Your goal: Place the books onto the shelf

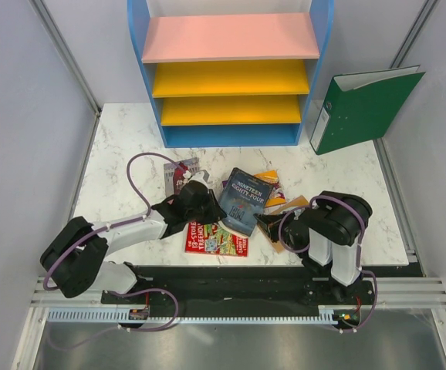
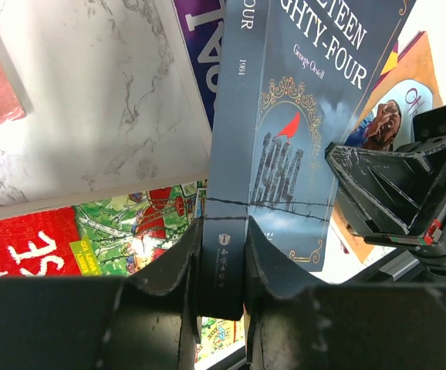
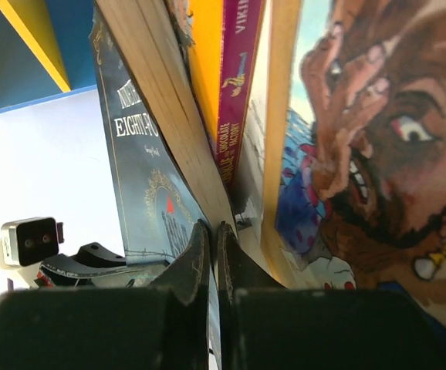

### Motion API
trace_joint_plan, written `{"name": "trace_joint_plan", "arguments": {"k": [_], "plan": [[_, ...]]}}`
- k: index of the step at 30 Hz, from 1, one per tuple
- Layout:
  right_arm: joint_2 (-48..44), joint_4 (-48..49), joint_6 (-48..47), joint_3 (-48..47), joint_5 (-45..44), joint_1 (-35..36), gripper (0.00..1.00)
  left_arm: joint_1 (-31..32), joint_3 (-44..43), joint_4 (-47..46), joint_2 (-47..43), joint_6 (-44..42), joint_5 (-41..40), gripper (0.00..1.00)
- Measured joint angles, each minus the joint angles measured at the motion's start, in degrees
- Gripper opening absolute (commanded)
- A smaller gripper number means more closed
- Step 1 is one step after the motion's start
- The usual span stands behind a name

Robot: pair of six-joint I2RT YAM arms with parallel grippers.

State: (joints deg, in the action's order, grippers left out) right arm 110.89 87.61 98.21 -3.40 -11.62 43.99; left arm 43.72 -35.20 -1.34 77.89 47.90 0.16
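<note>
The dark blue "Nineteen Eighty-Four" book (image 1: 244, 199) is held tilted over other books mid-table. My left gripper (image 2: 221, 231) is shut on the lower end of its spine (image 2: 234, 116). From the right, my right gripper (image 3: 213, 229) is shut, its tips against the long fore edge of that book's page block (image 3: 169, 92). An orange illustrated book (image 3: 377, 154) and a magenta-spined one (image 3: 234, 85) lie flat beside it. The red-green Treehouse book (image 1: 215, 239) lies flat beneath my left gripper (image 1: 214, 202). A small maroon-grey book (image 1: 178, 171) lies behind it. The shelf (image 1: 231, 35) stands at the back.
A big green ring binder (image 1: 366, 108) leans against the shelf's right side. The marble tabletop (image 1: 123, 154) is walled on both sides. A black rail (image 1: 231, 281) runs along the near edge.
</note>
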Motion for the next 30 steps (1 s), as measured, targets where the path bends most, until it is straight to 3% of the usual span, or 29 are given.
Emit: {"name": "trace_joint_plan", "arguments": {"k": [4, 8, 10, 11, 12, 15, 18, 24, 30], "plan": [[-1.4, -0.9, -1.8, 0.0, 1.1, -0.7, 0.00, -0.2, 0.0, 0.2, -0.3, 0.0, 0.4, 0.02], [-9.4, -8.5, -7.1, -0.3, 3.2, -1.3, 0.05, -0.2, -0.1, 2.1, -2.3, -0.1, 0.9, 0.02], [-16.4, -17.1, -11.5, -1.6, 3.9, -1.4, 0.29, -0.2, -0.4, 4.2, -4.0, -0.3, 0.8, 0.02], [-21.3, -24.4, -14.1, -3.2, 4.0, -1.3, 0.37, -0.2, -0.8, 5.4, -4.8, -0.5, 0.5, 0.02], [-26.3, -32.7, -17.4, -5.7, 3.8, -1.2, 0.52, -0.3, -1.1, 6.1, -5.4, -0.8, 0.2, 0.02], [-37.4, -52.0, -26.1, -14.1, 2.1, -0.4, 0.73, -0.4, -3.0, 9.0, -7.1, -1.7, -0.5, 0.02], [-44.4, -65.0, -34.2, -21.5, -0.8, 0.1, 0.84, -0.4, -5.4, 11.2, -7.8, -2.4, -0.3, 0.02], [-49.1, -78.0, -42.9, -24.8, -6.7, 0.1, 0.98, -0.1, -9.3, 15.3, -8.3, -3.7, 1.9, 0.02], [-54.3, -85.6, -45.9, -23.5, -12.5, 0.0, 0.98, -0.1, -14.9, 22.5, -9.7, -4.7, 3.1, 0.02]]}}
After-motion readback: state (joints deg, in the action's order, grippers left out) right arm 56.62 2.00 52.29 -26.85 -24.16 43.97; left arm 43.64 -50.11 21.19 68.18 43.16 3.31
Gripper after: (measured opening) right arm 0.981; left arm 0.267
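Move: The left hand holds the lower end of the Nineteen Eighty-Four book's spine; the shelf's front edge lies about 23 cm ahead and 3 cm right. The Treehouse book is some 5 cm back, 1 cm left and 5 cm below. From the right hand, low at the fore-edge, the held book's middle is roughly 5 cm ahead and 4 cm left, the orange book 9 cm ahead and 2 cm left, and the brown book 2 cm back and 6 cm right. Upward goes the left hand, some 9 cm nearly straight, keeping its shut grip on the spine and lifting the Nineteen Eighty-Four book off the table. The right hand opens wide and lets go of the fore-edge as it springs up about 12 cm and slightly forward, then swings right away from the book, rolling nearly 50 degrees with its left side sinking. ##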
